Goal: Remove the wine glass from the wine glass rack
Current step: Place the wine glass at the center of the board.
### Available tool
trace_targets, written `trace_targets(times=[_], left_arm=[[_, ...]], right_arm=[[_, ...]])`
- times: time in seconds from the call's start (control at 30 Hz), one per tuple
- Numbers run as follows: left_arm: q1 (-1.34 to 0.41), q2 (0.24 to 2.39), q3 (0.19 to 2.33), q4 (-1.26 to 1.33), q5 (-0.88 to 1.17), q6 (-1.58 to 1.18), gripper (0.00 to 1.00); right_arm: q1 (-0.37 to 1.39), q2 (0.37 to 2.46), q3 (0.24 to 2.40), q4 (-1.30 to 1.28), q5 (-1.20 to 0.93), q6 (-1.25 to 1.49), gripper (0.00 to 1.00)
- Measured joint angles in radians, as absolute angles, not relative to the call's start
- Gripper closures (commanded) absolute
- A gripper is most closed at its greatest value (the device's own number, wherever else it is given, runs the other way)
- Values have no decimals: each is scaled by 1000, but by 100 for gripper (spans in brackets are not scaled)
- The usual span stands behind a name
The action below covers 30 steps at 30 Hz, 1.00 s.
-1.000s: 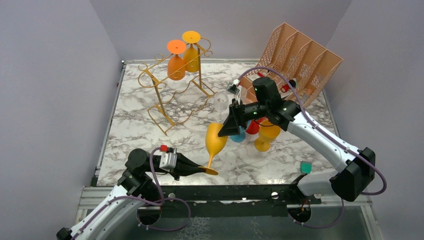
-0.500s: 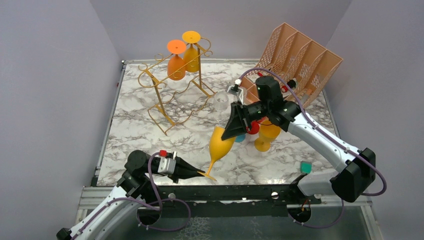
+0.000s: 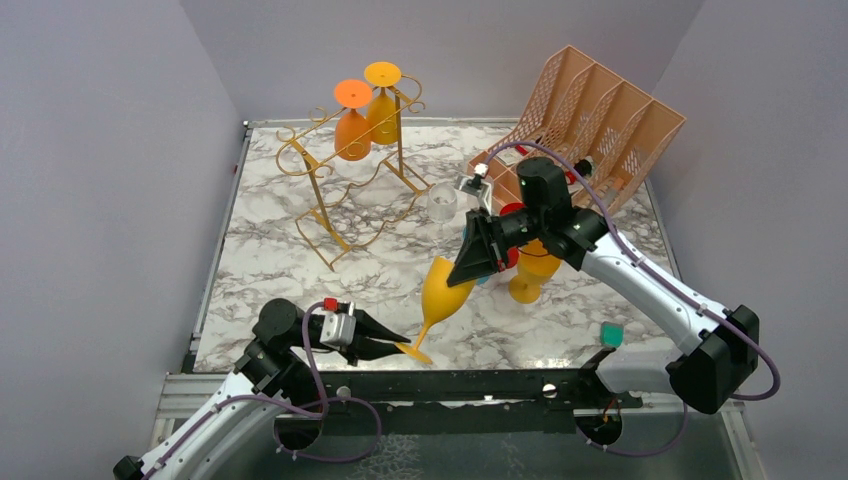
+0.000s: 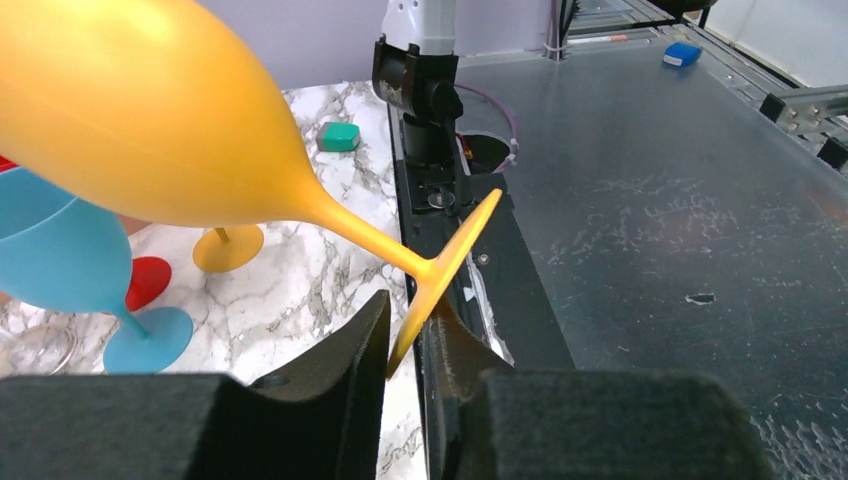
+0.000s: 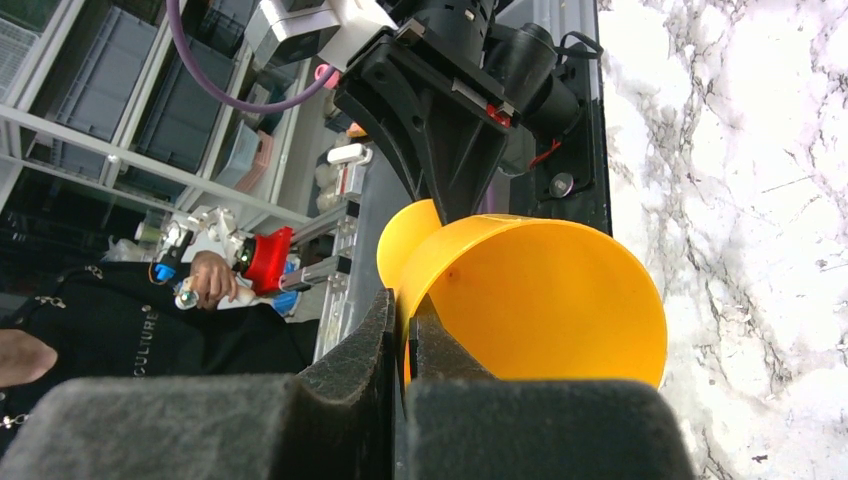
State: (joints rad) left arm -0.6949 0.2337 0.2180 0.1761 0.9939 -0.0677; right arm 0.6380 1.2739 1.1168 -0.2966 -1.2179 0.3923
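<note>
The gold wire wine glass rack (image 3: pixel 345 185) stands at the back left with an orange glass (image 3: pixel 352 130) and a yellow glass (image 3: pixel 382 110) hanging upside down on it. A third yellow wine glass (image 3: pixel 443 290) hangs tilted in the air over the table's front, off the rack. My right gripper (image 3: pixel 464 274) is shut on the wall of its bowl (image 5: pixel 540 300) at the rim, one finger inside and one outside (image 5: pixel 405 310). My left gripper (image 3: pixel 398 347) has its jaws slightly apart around the glass's foot (image 4: pixel 445 265), with a small gap showing (image 4: pixel 412 315).
A peach lattice file organizer (image 3: pixel 600 120) stands at the back right. Under the right arm are a clear glass (image 3: pixel 441 203), a red glass (image 3: pixel 508 255), a blue glass (image 4: pixel 60 270) and an orange-yellow glass (image 3: pixel 530 272). A teal block (image 3: pixel 611 333) lies near the right base.
My right gripper has closed on the yellow glass's rim. My left jaws have loosened around its foot. The glass has shifted slightly right and toward the front.
</note>
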Motion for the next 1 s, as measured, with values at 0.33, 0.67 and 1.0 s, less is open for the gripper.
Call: trace_targets(times=[0.33, 0.67, 1.0], left_arm=[[-693, 236, 215, 126, 939, -81, 57], [-693, 228, 215, 130, 878, -89, 33], [-693, 151, 215, 125, 793, -92, 21]], right_arm=[[640, 1254, 1088, -299, -1187, 384, 99], [643, 1206, 1068, -326, -1062, 349, 99], [647, 1143, 1021, -399, -921, 320, 99]])
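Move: Between the slightly parted left fingertips still sits the foot of the tilted yellow wine glass, its middle some 4 cm ahead, 5 cm right and 4 cm above that hand. The right hand, pinching the bowl's rim, has the blue glass about 17 cm ahead, 7 cm right and 22 cm below. The standing yellow glass is roughly 12 cm ahead and 17 cm right, the red one 21 cm ahead and 15 cm right, both as low. Opening wide, the left fingers give up the glass foot while that hand drifts about 3 cm forward, dipping a little, then rising. The right keeps its pinch on the rim and carries the glass some 3–4 cm down, easing slightly forward and right towards the blue glass, turning about 15 degrees clockwise with its fingertips dipping. ##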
